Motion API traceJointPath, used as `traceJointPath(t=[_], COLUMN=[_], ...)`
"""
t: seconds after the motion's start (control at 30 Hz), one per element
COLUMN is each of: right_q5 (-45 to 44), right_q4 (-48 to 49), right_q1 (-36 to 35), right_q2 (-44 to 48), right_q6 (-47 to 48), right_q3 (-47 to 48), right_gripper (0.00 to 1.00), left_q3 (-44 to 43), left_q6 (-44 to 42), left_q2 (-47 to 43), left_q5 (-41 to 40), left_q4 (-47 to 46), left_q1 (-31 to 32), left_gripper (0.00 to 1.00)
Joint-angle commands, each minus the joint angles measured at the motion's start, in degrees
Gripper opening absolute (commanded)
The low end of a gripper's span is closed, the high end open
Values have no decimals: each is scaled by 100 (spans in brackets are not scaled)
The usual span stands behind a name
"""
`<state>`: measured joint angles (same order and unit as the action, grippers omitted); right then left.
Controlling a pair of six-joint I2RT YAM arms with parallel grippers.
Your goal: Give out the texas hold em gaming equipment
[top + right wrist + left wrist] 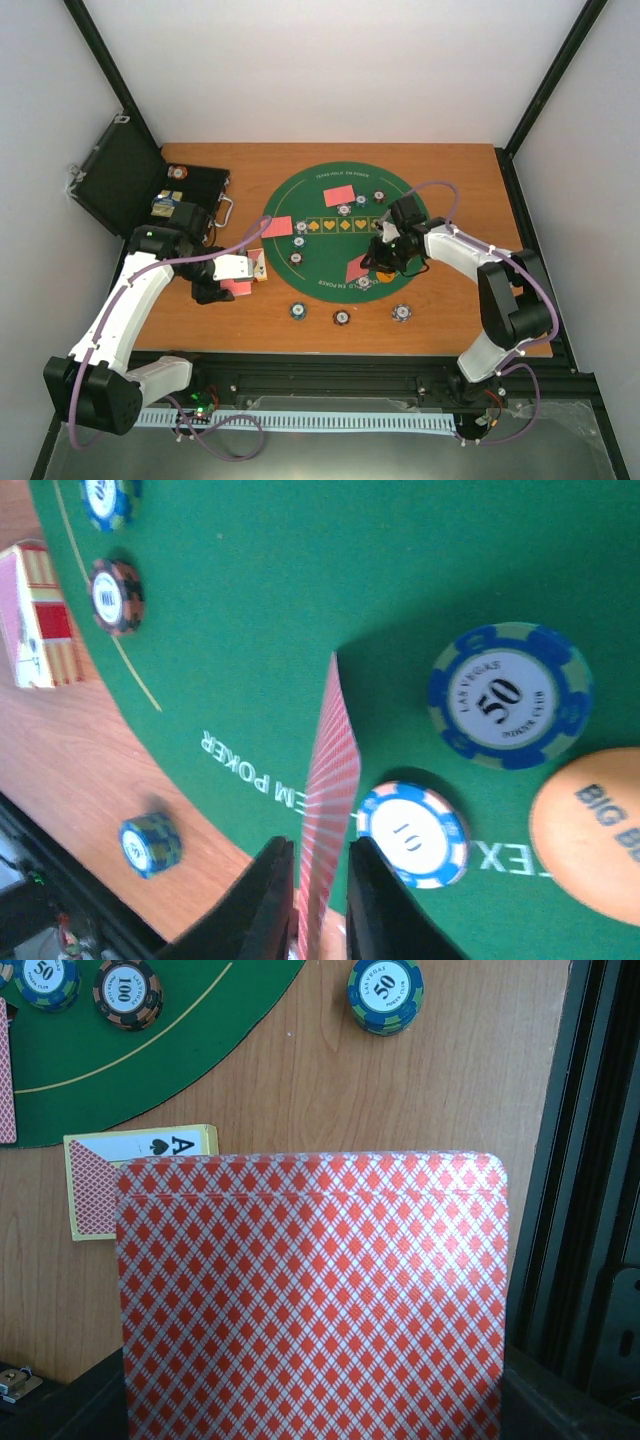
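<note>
My left gripper (pixel 232 277) is shut on a stack of red-backed cards (pixel 310 1300) just left of the green mat (pixel 330 280); the stack fills the left wrist view and hides the fingers. My right gripper (pixel 320 855) is opening to let go of one red-backed card (pixel 330 800), on edge over the mat's near rim, and also shows in the top view (pixel 380 257). Below it lie a blue 50 chip (pixel 510 695), a 10 chip (pixel 412 835) and the orange button (pixel 590 835). Two red cards (pixel 277 227) (pixel 340 196) lie on the mat.
A yellow card box (pixel 130 1175) lies beside the held stack. Three chips (pixel 298 311) (pixel 341 318) (pixel 401 313) sit on the wood in front of the mat. The open black case (pixel 130 185) stands at the far left with chips inside. The table's front rail (pixel 590 1190) is close.
</note>
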<state>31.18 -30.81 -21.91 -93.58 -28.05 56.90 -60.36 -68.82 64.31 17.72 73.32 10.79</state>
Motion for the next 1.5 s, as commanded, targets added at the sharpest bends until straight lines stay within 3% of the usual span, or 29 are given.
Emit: traceJointPath(t=[0.0, 0.13, 0.37, 0.53, 0.6, 0.7, 0.8, 0.87, 1.2, 1.47], right_q5=[-361, -854, -2059, -1741, -1106, -80, 385, 478, 1012, 1136], right_q4=[-347, -669, -1376, -1163, -839, 56, 1017, 1564, 4083, 4921], right_q1=[64, 80, 73, -95, -244, -610, -1307, -1746, -2801, -3199], right_q2=[-59, -55, 355, 681, 842, 1167, 1237, 1054, 156, -465], right_q6=[227, 274, 302, 138, -21, -656, -1332, -1682, -3031, -3518], right_q3=[144, 252, 622, 492, 456, 297, 338, 447, 256, 439], right_gripper=[28, 34, 35, 35, 40, 55, 70, 75, 77, 76], left_q3=[-108, -99, -120, -143, -149, -158, -180, -227, -344, -371], left_q6=[-70, -71, -81, -79, -64, -46, -6, 39, 52, 70], left_q2=[-41, -40, -33, -17, -3, -15, -25, -33, -45, -24], left_q5=[91, 87, 74, 103, 128, 165, 211, 294, 300, 343], left_q4=[16, 14, 7, 13, 15, 39, 49, 92, 209, 228], left_q1=[11, 11, 11, 17, 16, 11, 16, 11, 11, 11], left_gripper=[1, 1, 1, 1, 1, 1, 1, 1, 1, 1])
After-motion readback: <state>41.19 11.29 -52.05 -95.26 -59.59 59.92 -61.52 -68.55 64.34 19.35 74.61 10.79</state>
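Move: Just to the left of the right hand, about 3 cm over, 1 cm ahead and some 6 cm down, is the felt spot for the card it holds. The white chip stands nearly below the hand, 1 cm back; the big blind disc is 3 cm right and 1 cm ahead. The deck lies about 27 cm left, 11 cm back and 8 cm up. From the left hand, which grips the deck, the spot is 24 cm right, 12 cm ahead and 14 cm down. Letting go of the card at the felt, the right hand dips slightly and draws about 5 cm right, its fingers parting and tipping steeper. Then it climbs and sweeps some 27 cm left and back towards the deck the left hand still holds, opening wide and swinging its fingers up to point more level and leftward, stopping short of touching it. ##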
